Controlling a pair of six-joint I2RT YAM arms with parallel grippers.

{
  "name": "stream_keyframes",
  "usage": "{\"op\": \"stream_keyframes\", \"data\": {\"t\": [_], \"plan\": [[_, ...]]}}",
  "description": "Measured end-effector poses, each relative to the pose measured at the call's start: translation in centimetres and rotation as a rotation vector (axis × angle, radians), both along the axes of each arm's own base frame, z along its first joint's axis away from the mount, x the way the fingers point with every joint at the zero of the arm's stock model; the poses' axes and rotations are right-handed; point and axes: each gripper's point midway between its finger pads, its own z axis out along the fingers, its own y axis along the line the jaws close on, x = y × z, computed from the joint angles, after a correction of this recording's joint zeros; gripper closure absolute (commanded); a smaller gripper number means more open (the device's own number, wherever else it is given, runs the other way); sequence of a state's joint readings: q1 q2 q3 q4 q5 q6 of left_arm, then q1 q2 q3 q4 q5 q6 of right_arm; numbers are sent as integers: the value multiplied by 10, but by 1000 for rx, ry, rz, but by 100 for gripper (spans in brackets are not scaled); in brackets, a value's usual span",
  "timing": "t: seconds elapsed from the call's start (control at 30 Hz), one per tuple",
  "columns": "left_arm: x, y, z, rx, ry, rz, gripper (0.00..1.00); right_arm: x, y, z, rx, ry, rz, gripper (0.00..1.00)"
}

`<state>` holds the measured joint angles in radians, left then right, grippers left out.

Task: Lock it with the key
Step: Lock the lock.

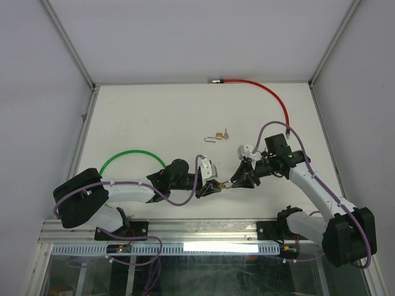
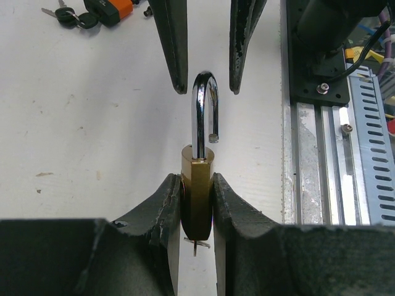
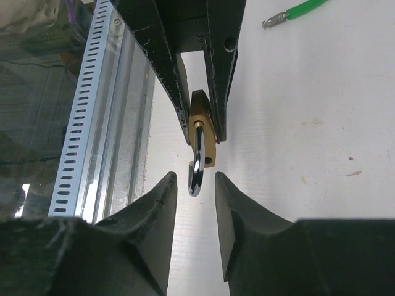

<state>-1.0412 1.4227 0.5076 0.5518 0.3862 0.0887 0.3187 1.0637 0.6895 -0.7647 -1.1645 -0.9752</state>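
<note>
A brass padlock (image 2: 197, 191) is clamped by its body between the fingers of my left gripper (image 2: 196, 180), well above the table. Its chrome shackle (image 2: 205, 111) is swung open, with the free end out of the body. My right gripper (image 3: 195, 185) faces it, open, one finger on each side of the shackle (image 3: 196, 176) without touching it. In the top view the two grippers meet near the table's front middle (image 1: 225, 184). A thin bit of metal (image 2: 196, 245) shows under the lock body; I cannot tell whether it is the key. Black-headed keys (image 2: 74, 17) lie on the table further off.
An orange-and-black lock (image 2: 108, 8) lies beside those keys. A small lock with a silver piece (image 1: 216, 135) rests mid-table. A red cable (image 1: 265, 92) runs along the back right, a green cable (image 1: 129, 155) curves at left. The metal rail (image 1: 185, 231) borders the near edge.
</note>
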Motion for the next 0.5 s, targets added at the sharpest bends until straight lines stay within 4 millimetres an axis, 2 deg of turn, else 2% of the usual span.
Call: {"op": "stream_keyframes", "data": {"t": [0.27, 0.4, 0.5], "plan": [[0, -2, 4, -18, -2, -1, 100, -2, 3, -4, -8, 3, 17, 83], [-2, -2, 5, -20, 7, -7, 100, -4, 3, -9, -20, 12, 22, 100], [-3, -2, 4, -19, 13, -11, 100, -4, 3, -10, -24, 6, 22, 100]]}}
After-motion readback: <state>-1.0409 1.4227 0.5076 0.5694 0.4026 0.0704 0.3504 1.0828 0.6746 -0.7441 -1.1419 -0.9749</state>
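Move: The open brass padlock sits in the left fingers, its shackle bend about 5 cm right of the left hand, 1 cm ahead and 2 cm lower. From the right hand that bend is 1 cm left and 1 cm below, level fore and aft; the lock body is 5 cm left, straight across and 1 cm higher. The orange padlock lies roughly 10 cm ahead, 16 cm right and 10 cm below the right hand. Hold the brass padlock still in the left gripper. Ease the right gripper down about 1 cm, with its part-open fingers either side of the shackle, and shut them in the same motion until they pinch the shackle's bend. Keep the right wrist's attitude as it is. ##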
